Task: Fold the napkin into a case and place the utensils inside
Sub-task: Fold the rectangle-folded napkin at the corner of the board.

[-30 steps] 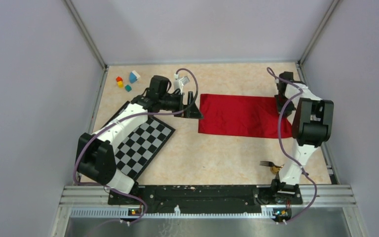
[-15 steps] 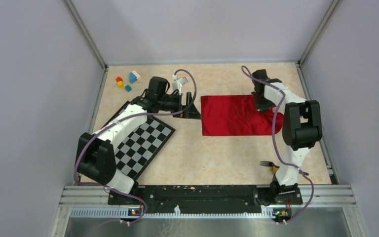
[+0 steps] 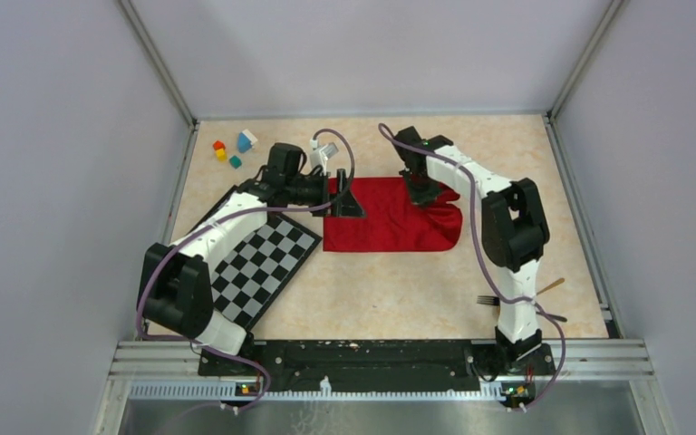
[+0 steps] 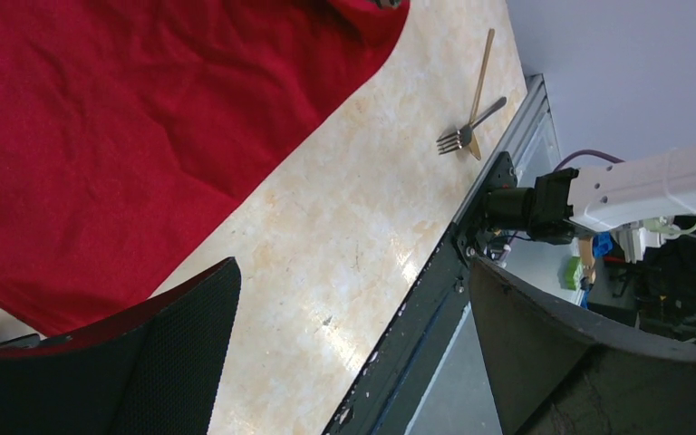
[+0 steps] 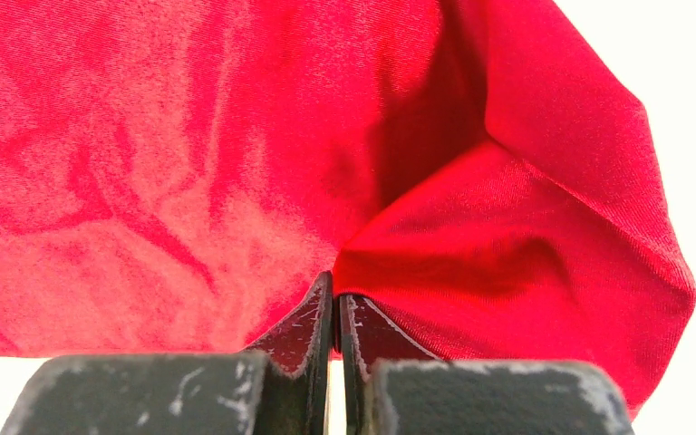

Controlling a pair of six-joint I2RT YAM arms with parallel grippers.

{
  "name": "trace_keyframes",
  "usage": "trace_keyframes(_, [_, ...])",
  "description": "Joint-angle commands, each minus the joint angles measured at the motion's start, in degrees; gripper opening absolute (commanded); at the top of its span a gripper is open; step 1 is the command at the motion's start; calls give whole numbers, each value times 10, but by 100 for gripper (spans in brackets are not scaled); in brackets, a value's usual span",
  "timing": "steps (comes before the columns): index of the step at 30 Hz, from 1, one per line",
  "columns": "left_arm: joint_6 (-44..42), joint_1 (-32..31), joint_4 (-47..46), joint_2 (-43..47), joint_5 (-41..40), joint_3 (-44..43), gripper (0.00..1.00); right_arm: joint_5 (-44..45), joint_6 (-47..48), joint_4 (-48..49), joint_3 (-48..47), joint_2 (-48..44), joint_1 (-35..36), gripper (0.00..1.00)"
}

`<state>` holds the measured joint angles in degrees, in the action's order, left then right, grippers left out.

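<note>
The red napkin lies on the table's far middle, its right end lifted and doubled over to the left. My right gripper is shut on that lifted edge; in the right wrist view the cloth bunches at the closed fingertips of the gripper. My left gripper hangs open over the napkin's left part, nothing between its fingers. The dark fork and the spoon's tan handle lie near the right arm's base. Both also show in the left wrist view: fork, spoon handle.
A black-and-white checkered mat lies at the left under the left arm. Small coloured blocks sit in the far left corner. A dark rail runs along the near edge, and walls enclose the other sides.
My right gripper has swept left with the napkin's right edge, folding it over. The whole napkin has slid left under the left gripper. The left arm has barely moved.
</note>
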<state>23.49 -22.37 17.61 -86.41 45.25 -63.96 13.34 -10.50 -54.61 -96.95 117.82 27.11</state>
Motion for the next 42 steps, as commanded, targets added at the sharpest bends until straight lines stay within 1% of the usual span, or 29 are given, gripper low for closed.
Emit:
trace_keyframes(1, [6, 17, -25, 1, -15, 13, 99, 31, -30, -20, -4, -30, -11, 0])
trace_keyframes(7, [26, 19, -43, -11, 4, 18, 99, 40, 21, -21, 37, -73, -100, 0])
trace_keyframes(11, [82, 18, -83, -22, 3, 26, 99, 109, 80, -19, 61, -92, -146, 0])
trace_keyframes(16, [160, 6, -132, -65, 6, 12, 96, 121, 102, -12, 58, -105, -201, 0])
trace_keyframes(19, [183, -10, -144, -91, -15, -8, 96, 134, 130, -7, 51, -112, -220, 0])
trace_keyframes(22, [205, -19, -170, -125, -21, -23, 95, 137, 135, -10, 34, -114, -229, 0])
trace_keyframes(23, [208, -22, -172, -141, -22, -31, 94, 134, 136, -10, 30, -115, -229, 0])
trace_keyframes(26, [211, -25, -172, -185, -25, -53, 85, 126, 136, -14, 16, -116, -225, 0])
trace_keyframes(29, [198, -27, -153, -216, -48, -72, 76, 133, 133, -18, 10, -117, -198, 0])
trace_keyframes(32, [185, -34, -127, -247, -66, -87, 60, 148, 126, -31, 1, -111, -161, 0])
trace_keyframes(34, [175, -39, -103, -264, -92, -94, 49, 150, 121, -47, -12, -103, -137, 0])
trace_keyframes(36, [166, -44, -84, -275, -121, -93, 43, 159, 110, -67, -32, -94, -117, 0])
trace_keyframes(39, [155, -47, -55, -297, -146, -98, 33, 147, 85, -91, -58, -84, -87, 0])
trace_keyframes(42, [149, -46, -37, -311, -164, -97, 28, 131, 69, -111, -89, -69, -47, 0])
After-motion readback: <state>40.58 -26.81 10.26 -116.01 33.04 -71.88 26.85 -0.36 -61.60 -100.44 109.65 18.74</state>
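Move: The left hand, empty and wide open, has the near part of the napkin's left edge about 5 cm ahead, 4 cm to its left and some 17 cm below; the chessboard's middle is level with the hand and about 24 cm left, at that same depth. For the right hand, already pinching the napkin's right end, that left edge lies about 22 cm left, 4 cm back and 5 cm below, the fork about 24 cm right and 24 cm back. Rightward first, the right hand draws the still-pinched napkin end about 20 cm back out, then turns back some 10 cm to the left, rising to about 8 cm above its start. The left hand works forward and right, then sinks steeply, about 15 cm in all, onto or just over the napkin's left edge, tilting its fingers farther down and closing from wide open to about a third. ##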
